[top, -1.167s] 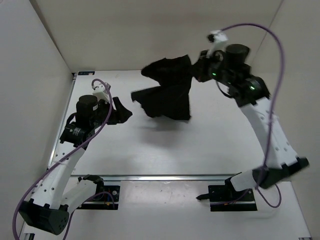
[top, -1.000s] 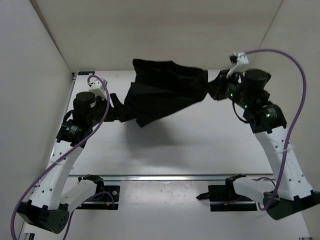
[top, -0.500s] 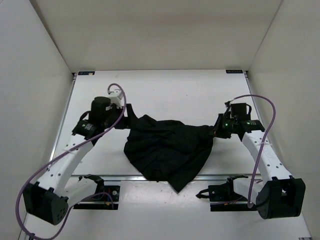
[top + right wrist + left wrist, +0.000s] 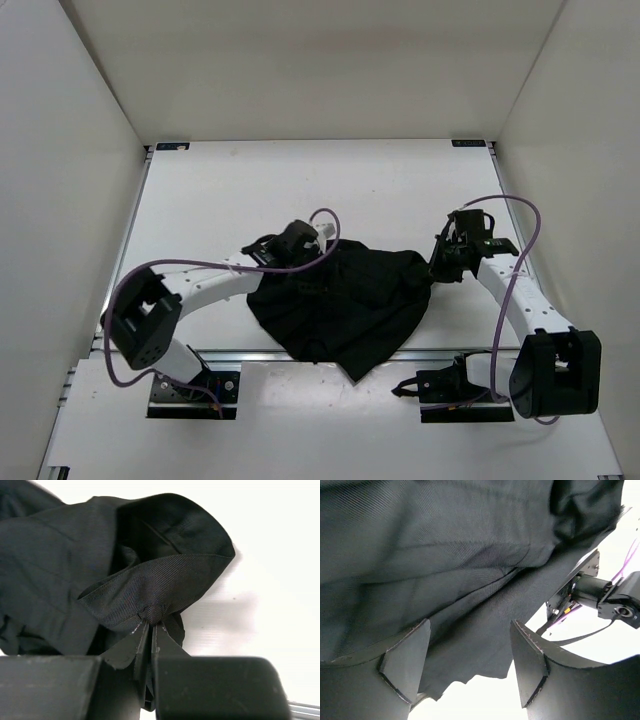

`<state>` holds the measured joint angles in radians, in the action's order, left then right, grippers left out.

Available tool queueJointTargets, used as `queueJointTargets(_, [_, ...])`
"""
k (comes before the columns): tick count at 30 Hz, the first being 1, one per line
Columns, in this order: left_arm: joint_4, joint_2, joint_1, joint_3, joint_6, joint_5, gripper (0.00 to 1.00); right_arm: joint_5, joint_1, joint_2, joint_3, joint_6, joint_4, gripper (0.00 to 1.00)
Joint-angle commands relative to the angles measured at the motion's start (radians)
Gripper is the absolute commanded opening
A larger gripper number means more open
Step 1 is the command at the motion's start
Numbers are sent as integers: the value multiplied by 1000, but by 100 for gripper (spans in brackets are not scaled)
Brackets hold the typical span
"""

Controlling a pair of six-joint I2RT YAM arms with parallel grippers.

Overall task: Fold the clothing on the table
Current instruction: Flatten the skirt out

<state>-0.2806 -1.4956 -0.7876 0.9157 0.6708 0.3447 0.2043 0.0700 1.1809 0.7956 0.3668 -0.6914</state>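
The black clothing [image 4: 340,305] lies crumpled on the white table [image 4: 300,180], near the front, and its lower tip hangs over the front rail. My left gripper [image 4: 322,258] reaches across to the clothing's upper left part. In the left wrist view my left gripper [image 4: 470,655] is open. Dark fabric [image 4: 460,570] fills the view beyond its fingertips [image 4: 407,655], with nothing pinched. My right gripper [image 4: 436,264] is at the clothing's right corner. In the right wrist view my right gripper [image 4: 152,617] is shut on a bunched fold of the clothing [image 4: 155,587].
Both arm mounts [image 4: 190,388] [image 4: 455,385] sit on the front rail, one on each side of the garment's hanging tip. Purple cables [image 4: 320,222] loop off each wrist. White walls close in the left, right and far sides.
The garment came down from the air and settled at the table's front. My left gripper moved right from the garment's left corner onto its upper part. My right gripper kept its hold.
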Motion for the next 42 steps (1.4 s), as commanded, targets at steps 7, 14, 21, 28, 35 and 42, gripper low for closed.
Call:
queueJointTargets(7, [190,-87,-88,12,282,-133,76,-22,11,-7,-35,-12,39,0])
queueJointTargets(14, [182,-234,-130,94,358,-181,77,1,2,-21,-52,-23,52,1])
queueJointTargets(21, [239,-316,-127,91,432,-193,56,30,-10,-39,-73,-34,59,0])
queueJointTargets(28, [264,-227,-19,17,403,-188,0,93,-13,-113,-76,-84,66,0])
queueJointTargets(35, [187,16,168,42,335,-112,0,139,-7,-200,-13,-104,73,0])
queueJointTargets(42, [51,256,316,139,280,40,0,236,-4,-420,66,-86,186,0])
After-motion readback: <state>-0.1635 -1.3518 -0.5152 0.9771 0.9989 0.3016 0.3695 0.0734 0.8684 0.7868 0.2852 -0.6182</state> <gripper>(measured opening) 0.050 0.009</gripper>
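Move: The fold of the skirt I go for lies about 6 cm to my left hand's right, some 1 cm ahead and 7 cm below it. From that hand, the corner still held by my right hand is roughly 24 cm right and 5 cm ahead at about its height; the skirt's far-left corner is some 16 cm ahead, 16 cm left, and the tip overhanging the table edge about 16 cm back, 5 cm right, both near table level. My right hand has the fold about 18 cm to its left, 4 cm back, 6 cm down. My open left hand sinks about 7 cm and slides some 6 cm right onto the fold, shuts on it and pinches the cloth, then carries it forward and up, drifting back left, about 15 cm up in all, while turning some 30 degrees counter-clockwise. My right hand keeps its grip on the other corner, nearly still at first, then lifts it about 8 cm and tilts its fingertips up and forward. ##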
